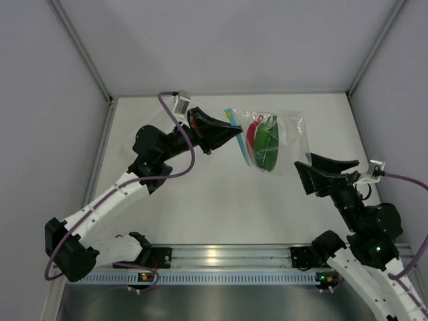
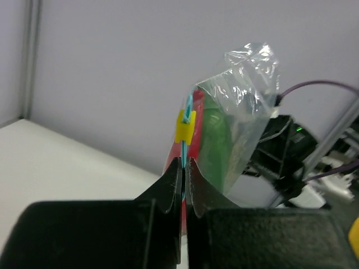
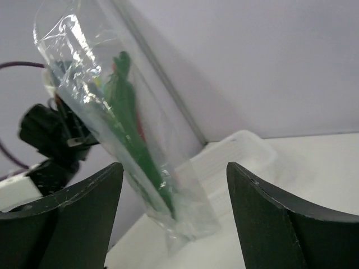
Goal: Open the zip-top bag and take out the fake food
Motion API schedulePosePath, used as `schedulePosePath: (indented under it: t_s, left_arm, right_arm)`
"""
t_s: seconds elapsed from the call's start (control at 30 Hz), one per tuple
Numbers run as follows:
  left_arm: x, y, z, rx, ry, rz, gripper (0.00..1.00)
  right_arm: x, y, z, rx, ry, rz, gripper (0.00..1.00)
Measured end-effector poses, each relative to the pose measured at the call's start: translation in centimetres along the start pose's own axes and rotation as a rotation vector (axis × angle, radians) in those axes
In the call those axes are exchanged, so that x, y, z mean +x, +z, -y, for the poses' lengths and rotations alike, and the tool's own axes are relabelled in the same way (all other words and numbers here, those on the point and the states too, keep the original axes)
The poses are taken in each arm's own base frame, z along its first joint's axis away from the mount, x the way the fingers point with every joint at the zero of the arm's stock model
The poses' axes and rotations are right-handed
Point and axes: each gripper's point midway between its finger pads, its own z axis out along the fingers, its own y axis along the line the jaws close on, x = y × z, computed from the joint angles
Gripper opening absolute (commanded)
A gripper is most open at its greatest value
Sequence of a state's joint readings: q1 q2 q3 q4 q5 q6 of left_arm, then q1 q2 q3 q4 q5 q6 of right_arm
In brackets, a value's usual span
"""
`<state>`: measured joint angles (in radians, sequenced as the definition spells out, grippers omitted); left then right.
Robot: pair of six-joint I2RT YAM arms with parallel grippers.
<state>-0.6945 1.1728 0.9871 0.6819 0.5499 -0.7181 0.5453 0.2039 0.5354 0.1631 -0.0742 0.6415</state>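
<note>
The zip-top bag (image 1: pixel 271 137) hangs in the air above the table's back middle, clear and crinkly, with a teal zip strip (image 1: pixel 235 134) along its left edge. My left gripper (image 1: pixel 235 135) is shut on that strip just below the yellow slider (image 2: pixel 185 126); the left wrist view shows its fingertips (image 2: pixel 184 163) pressed on the teal edge. The fake food, red (image 1: pixel 253 134) and green (image 1: pixel 267 144) peppers, is inside the bag. My right gripper (image 1: pixel 319 168) stands open just right of and below the bag. In the right wrist view the bag's bottom end (image 3: pixel 179 216) sits between the spread fingers (image 3: pixel 174 168), untouched.
A clear rigid tub (image 3: pixel 235 162) rests on the white table at the back left. Grey walls close the table at the back and on both sides. The arms' mounting rail (image 1: pixel 221 255) runs along the near edge.
</note>
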Motion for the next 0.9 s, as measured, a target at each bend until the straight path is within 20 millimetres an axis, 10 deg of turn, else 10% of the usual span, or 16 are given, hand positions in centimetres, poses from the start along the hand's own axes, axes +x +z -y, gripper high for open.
schedulePosePath:
  t_s: [0.23, 0.9]
  left_arm:
    - [-1.8, 0.1, -0.2, -0.061, 0.231, -0.233, 0.0]
    - [12.5, -6.4, 0.3, 0.113, 0.161, -0.792, 0.0]
  right_arm:
    - [-2.2, -3.4, 3.0, 0.26, -0.209, -0.082, 0.76]
    - [7.4, 0.2, -3.3, -0.352, -0.367, -0.745, 0.79]
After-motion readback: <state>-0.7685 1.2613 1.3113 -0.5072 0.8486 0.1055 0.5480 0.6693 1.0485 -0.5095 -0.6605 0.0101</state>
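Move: In the left fingers the bag is still held by its zip edge, its yellow slider about 2 cm ahead of them, 1 cm to their left and 3 cm higher. From the open right hand that slider lies some 16 cm left, 8 cm ahead and 6 cm up. Nearer the right hand, the green food in the bag is about 8 cm left, 3 cm ahead and 3 cm up; the bag's free corner is roughly 3 cm ahead, 2 cm left and 1 cm higher. Keeping its pinch on the zip edge, the left hand lifts briefly, then sinks about 14 cm and draws back, rolling some 40 degrees so its fingers tip from upward to slightly downward. The right hand, still wide open, first swings right, then sweeps back left about 11 cm while sinking a little, its fingers turning to point level and left at the slider. ##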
